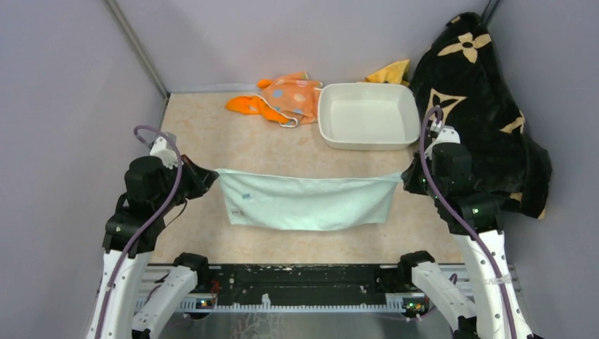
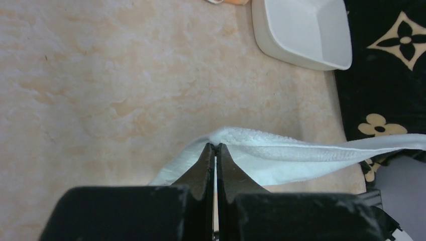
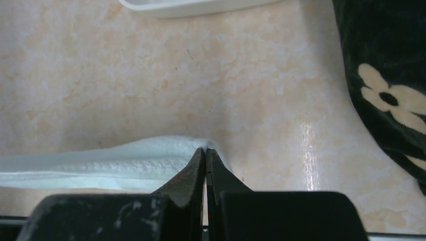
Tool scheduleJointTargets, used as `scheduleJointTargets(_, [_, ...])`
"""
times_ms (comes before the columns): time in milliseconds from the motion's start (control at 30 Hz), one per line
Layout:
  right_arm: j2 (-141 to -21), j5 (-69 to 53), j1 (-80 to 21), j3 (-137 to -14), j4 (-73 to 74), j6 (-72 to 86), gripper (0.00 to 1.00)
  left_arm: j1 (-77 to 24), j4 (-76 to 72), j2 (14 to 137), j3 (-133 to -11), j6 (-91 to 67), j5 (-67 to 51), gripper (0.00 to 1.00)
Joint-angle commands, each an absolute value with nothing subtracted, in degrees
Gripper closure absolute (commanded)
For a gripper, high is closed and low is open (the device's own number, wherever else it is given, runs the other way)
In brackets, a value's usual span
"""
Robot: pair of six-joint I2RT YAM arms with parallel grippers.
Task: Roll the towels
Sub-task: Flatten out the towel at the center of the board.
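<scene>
A pale mint green towel (image 1: 307, 201) hangs stretched between both grippers above the table, its lower edge drooping toward the near side. My left gripper (image 1: 212, 176) is shut on the towel's left top corner (image 2: 236, 136), fingertips pinched together at the cloth (image 2: 215, 145). My right gripper (image 1: 404, 180) is shut on the right top corner (image 3: 171, 148), tips meeting at the fabric (image 3: 206, 149). At the back lie the bright orange towel (image 1: 244, 106) and the polka-dot towel (image 1: 293, 95), bunched together.
A white rectangular dish (image 1: 367, 114) stands at the back right. The big black blanket with tan flowers (image 1: 487, 106) is heaped along the right wall, just behind the right arm. A yellow cloth (image 1: 390, 71) peeks out behind the dish.
</scene>
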State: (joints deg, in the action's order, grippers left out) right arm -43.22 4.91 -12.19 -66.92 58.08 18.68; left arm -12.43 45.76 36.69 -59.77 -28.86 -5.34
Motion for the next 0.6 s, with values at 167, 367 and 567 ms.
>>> scheduleJointTargets(167, [-53.81,9.60,-11.92,-56.24,46.04,23.75,1.00,-12.08,32.40,47.30,-46.74,-30.48,-7.27,1.00])
scheduleJointTargets(367, [-69.05,11.39,-10.80,-52.93,30.90,24.55,1.00,-10.62,15.15,63.79,-41.88,-30.23,-5.44,1.00])
scheduleJointTargets(567, [-80.50,9.37,-6.98,-55.97,21.46,23.29,1.00,-7.70,9.15,79.35,-47.87,-27.32,-8.97,1.00])
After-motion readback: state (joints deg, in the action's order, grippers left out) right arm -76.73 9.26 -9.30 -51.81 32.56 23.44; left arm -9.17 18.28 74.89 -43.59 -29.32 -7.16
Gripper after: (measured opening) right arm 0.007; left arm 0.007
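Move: Both hands already pinch the mint towel's far corners, holding it stretched between them in the air. The board's centre is about 9 cm ahead, 18 cm right and 24 cm below the left hand; from the right hand it is 9 cm ahead, 23 cm left and 22 cm below. The white bin stands some 26 cm ahead of the right hand and 3 cm left; the orange towels lie about 33 cm ahead of the left hand and 14 cm right. Down and forward together, both hands sweep the mint towel's far edge towards the board, sinking roughly 20 cm while reaching about 10 cm farther out; the first few centimetres are nearly straight down. The fingers tip down some 25 degrees and keep their pinch on the corners, with the edge held drawn out between them. ##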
